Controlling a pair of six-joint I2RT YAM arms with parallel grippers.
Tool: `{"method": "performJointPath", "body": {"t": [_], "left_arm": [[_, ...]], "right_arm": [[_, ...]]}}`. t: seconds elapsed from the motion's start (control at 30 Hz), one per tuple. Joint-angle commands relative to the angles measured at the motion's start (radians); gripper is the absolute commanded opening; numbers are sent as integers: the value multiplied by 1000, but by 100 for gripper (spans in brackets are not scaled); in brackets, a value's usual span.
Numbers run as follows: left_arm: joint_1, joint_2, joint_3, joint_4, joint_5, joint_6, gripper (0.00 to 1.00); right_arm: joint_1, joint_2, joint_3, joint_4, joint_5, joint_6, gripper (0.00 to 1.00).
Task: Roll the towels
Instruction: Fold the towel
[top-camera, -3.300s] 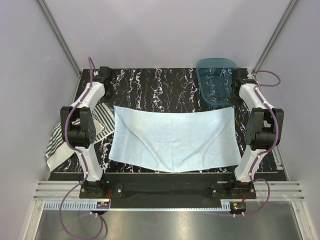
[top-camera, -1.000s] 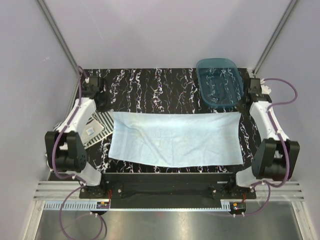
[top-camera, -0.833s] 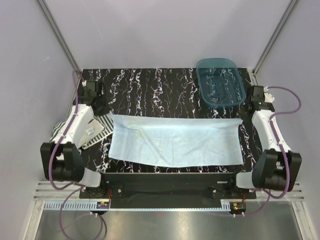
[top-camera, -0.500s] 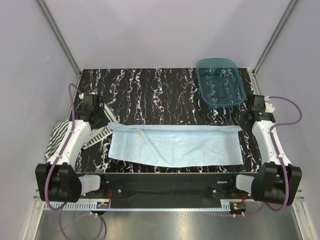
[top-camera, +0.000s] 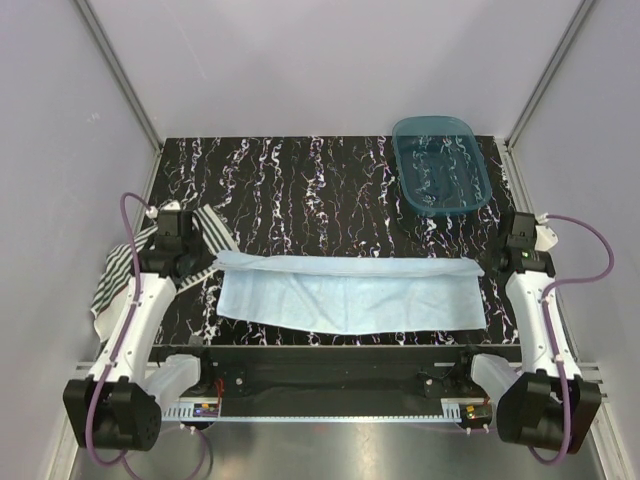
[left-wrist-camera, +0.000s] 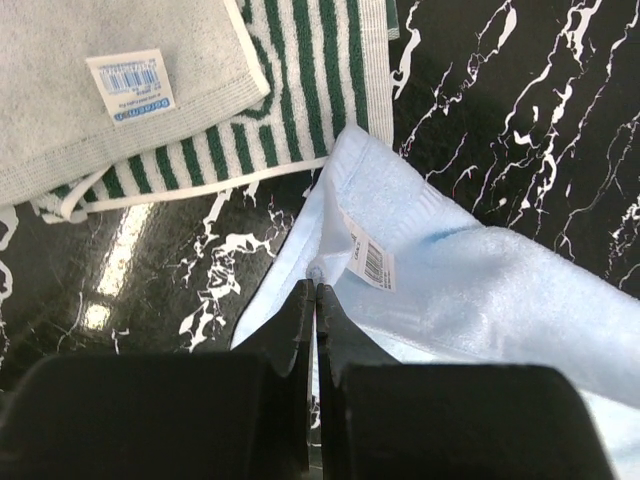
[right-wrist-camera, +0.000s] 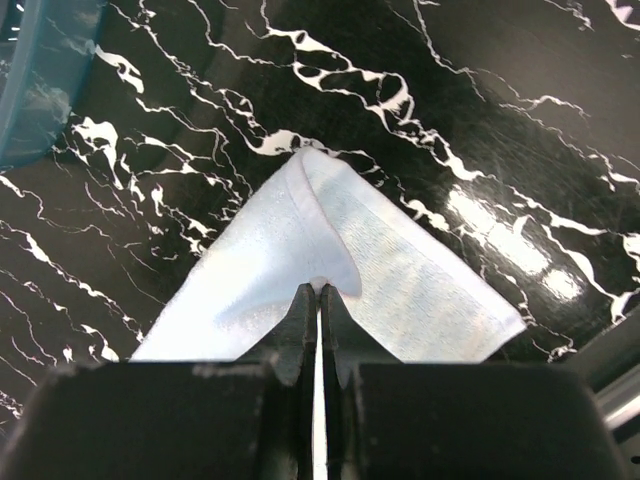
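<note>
The light blue towel (top-camera: 350, 295) lies across the near half of the black marble table (top-camera: 300, 180), its far edge folded over toward me. My left gripper (top-camera: 210, 262) (left-wrist-camera: 315, 288) is shut on the left corner of that folded edge, right by the barcode label (left-wrist-camera: 370, 262). At the other end my right gripper (top-camera: 490, 266) (right-wrist-camera: 319, 289) is shut on the right corner of the same towel (right-wrist-camera: 300, 250). The green-and-white striped towel (top-camera: 113, 278) (left-wrist-camera: 290, 90) lies rumpled at the table's left edge, partly under my left arm.
A translucent teal plastic tub (top-camera: 440, 175) (right-wrist-camera: 30, 80) stands at the far right corner. Grey walls close in the sides and back. A metal rail (top-camera: 320, 400) runs along the near edge by the arm bases.
Both grippers have drawn back toward the near edge, each holding a corner, so the blue towel's far edge has folded over and the towel looks narrower.
</note>
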Motion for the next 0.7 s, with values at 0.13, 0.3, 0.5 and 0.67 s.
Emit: {"method": "performJointPath", "body": {"t": [0.13,0.3,0.5,0.67], "left_arm": [[7,-95,-45,-20,-32,-71,0],[7,-109,-21,-84,-64,-82,5],[7,-196,16,-198,-69,-96,47],[7,-289,50,-216,-99,-61,77]], "right_arm": [[-11,-89,-38,-53,28,60,0],[-20,-119,-64,-90,28,140,7],[-23,-278,-127,-175,59,322,79],[-23,-398,-110,-153,119,362,90]]}}
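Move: Each hand still pinches one far corner of the blue towel, folded part-way over; the spot on the lower layer for each corner lies about 5 cm back and 4 cm below. The towel's near edge is some 11 cm back from the left hand and 13 cm back from the right. The striped towel pile's middle lies about 13 cm left of the left hand and 2 cm ahead; the teal basket is roughly 30 cm ahead of the right hand and 10 cm to its left. Both hands draw back some 5 cm towards the towel's near edge, fingers opening to release its corners. ##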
